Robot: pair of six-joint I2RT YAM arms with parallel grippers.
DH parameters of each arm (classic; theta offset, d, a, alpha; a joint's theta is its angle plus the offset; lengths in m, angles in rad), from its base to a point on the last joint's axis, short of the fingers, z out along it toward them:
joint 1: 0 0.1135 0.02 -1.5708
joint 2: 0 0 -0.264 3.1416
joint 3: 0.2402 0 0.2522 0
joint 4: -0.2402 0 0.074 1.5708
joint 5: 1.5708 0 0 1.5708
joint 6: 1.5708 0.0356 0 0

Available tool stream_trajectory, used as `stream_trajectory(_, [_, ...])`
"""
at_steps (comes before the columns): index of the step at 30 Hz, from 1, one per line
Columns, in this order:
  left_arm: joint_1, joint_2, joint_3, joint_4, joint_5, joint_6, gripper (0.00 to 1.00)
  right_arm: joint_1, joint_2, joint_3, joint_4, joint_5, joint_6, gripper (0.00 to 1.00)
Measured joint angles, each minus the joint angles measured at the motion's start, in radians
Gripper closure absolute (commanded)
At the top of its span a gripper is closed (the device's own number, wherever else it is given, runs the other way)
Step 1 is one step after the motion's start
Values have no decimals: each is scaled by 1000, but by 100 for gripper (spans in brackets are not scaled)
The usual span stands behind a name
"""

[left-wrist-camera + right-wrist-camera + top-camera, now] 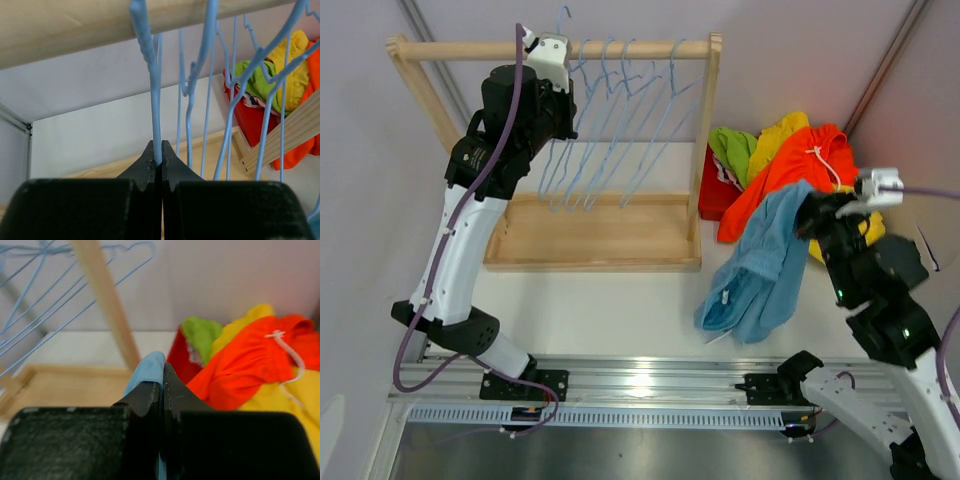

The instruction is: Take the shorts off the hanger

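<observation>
My right gripper (812,214) is shut on a fold of the light blue shorts (760,270), which hang from it down to the table; the fold shows between the jaws in the right wrist view (148,369). The orange-red shorts (790,175), yellow shorts (782,133), lime green shorts (732,148) and a red-pink piece (718,190) lie piled right of the rack. My left gripper (558,75) is up at the rail, shut on a bare blue hanger (156,100). The several blue hangers (610,130) on the rail carry nothing.
The wooden rack has a top rail (450,48), a right post (705,130) and a flat base tray (600,235). The pile lies against the back right wall. A metal rail (650,385) runs along the near table edge.
</observation>
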Motion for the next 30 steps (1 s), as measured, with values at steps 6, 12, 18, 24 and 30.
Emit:
stream_trajectory(6, [0,-19,-28,17,21,-12,100,-284,456,422,80,88,-132,100])
stream_trajectory(12, [1,-38,-52,46,28,-22,100,-724,713,572,206,-11,11,100])
stream_trajectory(18, [1,-39,-60,49,46,-36,100,-866,1118,782,318,-216,293,58])
stream_trajectory(24, [1,-39,-61,49,47,-46,100,-841,1587,1172,63,-372,406,18])
stream_trajectory(30, [1,-33,-47,34,46,-47,100,-738,1463,677,40,-396,427,1])
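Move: Your right gripper holds the blue shorts. The orange shorts on top of the pile lie about 27 cm ahead of it, 8 cm to its right and 36 cm below. From this gripper the green shorts are some 33 cm ahead and 10 cm left, and the red box's middle 27 cm ahead and 1 cm left, both slightly lower than the orange. From your left gripper the orange shorts lie roughly 11 cm ahead, 50 cm right and 40 cm down. Fling the right gripper with the blue shorts quickly forward and right, first rising about 10 cm, towards the pile. While still driving forward, open the fingers wide to let the shorts go, then plunge some 35 cm towards the pile, easing left and finally slightly back as the fingers tip steeply down. Keep the left gripper still, shut on its hanger by the bar. ##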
